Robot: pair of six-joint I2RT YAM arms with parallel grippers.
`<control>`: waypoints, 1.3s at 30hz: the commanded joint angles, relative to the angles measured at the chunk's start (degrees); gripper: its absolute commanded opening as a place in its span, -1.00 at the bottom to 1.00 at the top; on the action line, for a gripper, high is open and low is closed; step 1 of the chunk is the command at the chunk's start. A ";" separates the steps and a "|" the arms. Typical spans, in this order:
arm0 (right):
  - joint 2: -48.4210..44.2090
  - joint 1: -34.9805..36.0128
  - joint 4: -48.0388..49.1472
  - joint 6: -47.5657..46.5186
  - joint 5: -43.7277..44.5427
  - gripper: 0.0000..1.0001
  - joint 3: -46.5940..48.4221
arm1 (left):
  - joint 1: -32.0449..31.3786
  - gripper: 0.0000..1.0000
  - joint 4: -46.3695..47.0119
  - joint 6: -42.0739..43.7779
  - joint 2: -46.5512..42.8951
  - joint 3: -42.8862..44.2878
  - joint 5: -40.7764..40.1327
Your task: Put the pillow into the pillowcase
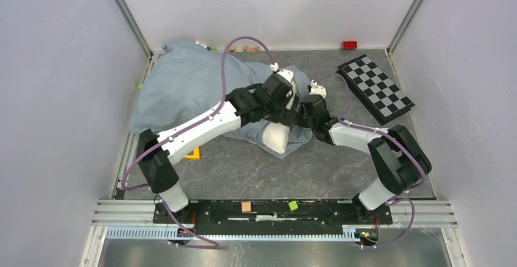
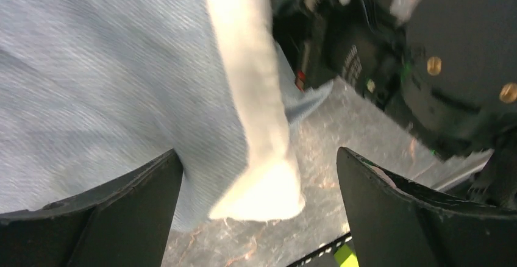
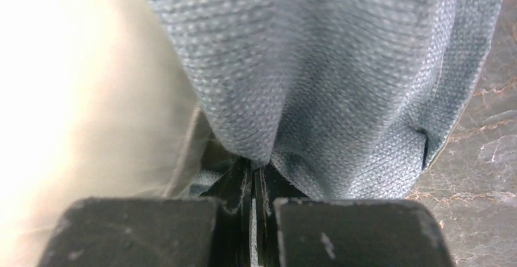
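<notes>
The light blue-grey pillowcase point(image 1: 183, 81) lies crumpled at the back left of the table. The white pillow point(image 1: 275, 138) pokes out of its near right end. My left gripper point(image 1: 285, 113) hovers there, open. In the left wrist view its gripper point(image 2: 257, 154) has wide-apart jaws flanking the pillow corner point(image 2: 262, 191), with the pillowcase point(image 2: 110, 90) to the left. My right gripper point(image 1: 302, 113) meets the cloth from the right. The right wrist view shows its gripper point(image 3: 256, 172) shut on a fold of the pillowcase point(image 3: 317, 66), with the pillow point(image 3: 79, 96) beside it.
A black-and-white checkered board point(image 1: 375, 88) lies at the back right, and a red block point(image 1: 350, 45) sits by the back wall. An orange piece point(image 1: 192, 153) rests under the left arm. The right arm's dark wrist point(image 2: 451, 66) is close to my left gripper.
</notes>
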 commanded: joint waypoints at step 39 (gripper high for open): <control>-42.03 8.57 13.11 -17.78 -49.21 -1.00 -17.02 | 9.11 -0.95 10.64 -22.63 22.69 4.43 0.48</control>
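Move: The left hand is open and empty, with the fold of pillowcase along the pillow's left side about 4 cm ahead, 2 cm left and 7 cm below it. The pillow's exposed near end lies almost straight under it, 1 cm ahead, 1 cm left and 16 cm down. The right hand already grips the pillowcase's rim close beside the pillow; from it that near end is some 6 cm back and 7 cm left, at about its height. Pinching a fold of pillowcase over the pillow, the left hand dips forward and down, shuts its fingers, lifts briefly, then pushes down again, ending some 10 cm lower and 6 cm farther out with the fingers tipped steeper. The right hand keeps its rim shut in the fingers and draws it up, then about 15 cm back past the pillow's near end, drifting left and rising 12 cm overall while turning roughly 45 degrees counter-clockwise. ##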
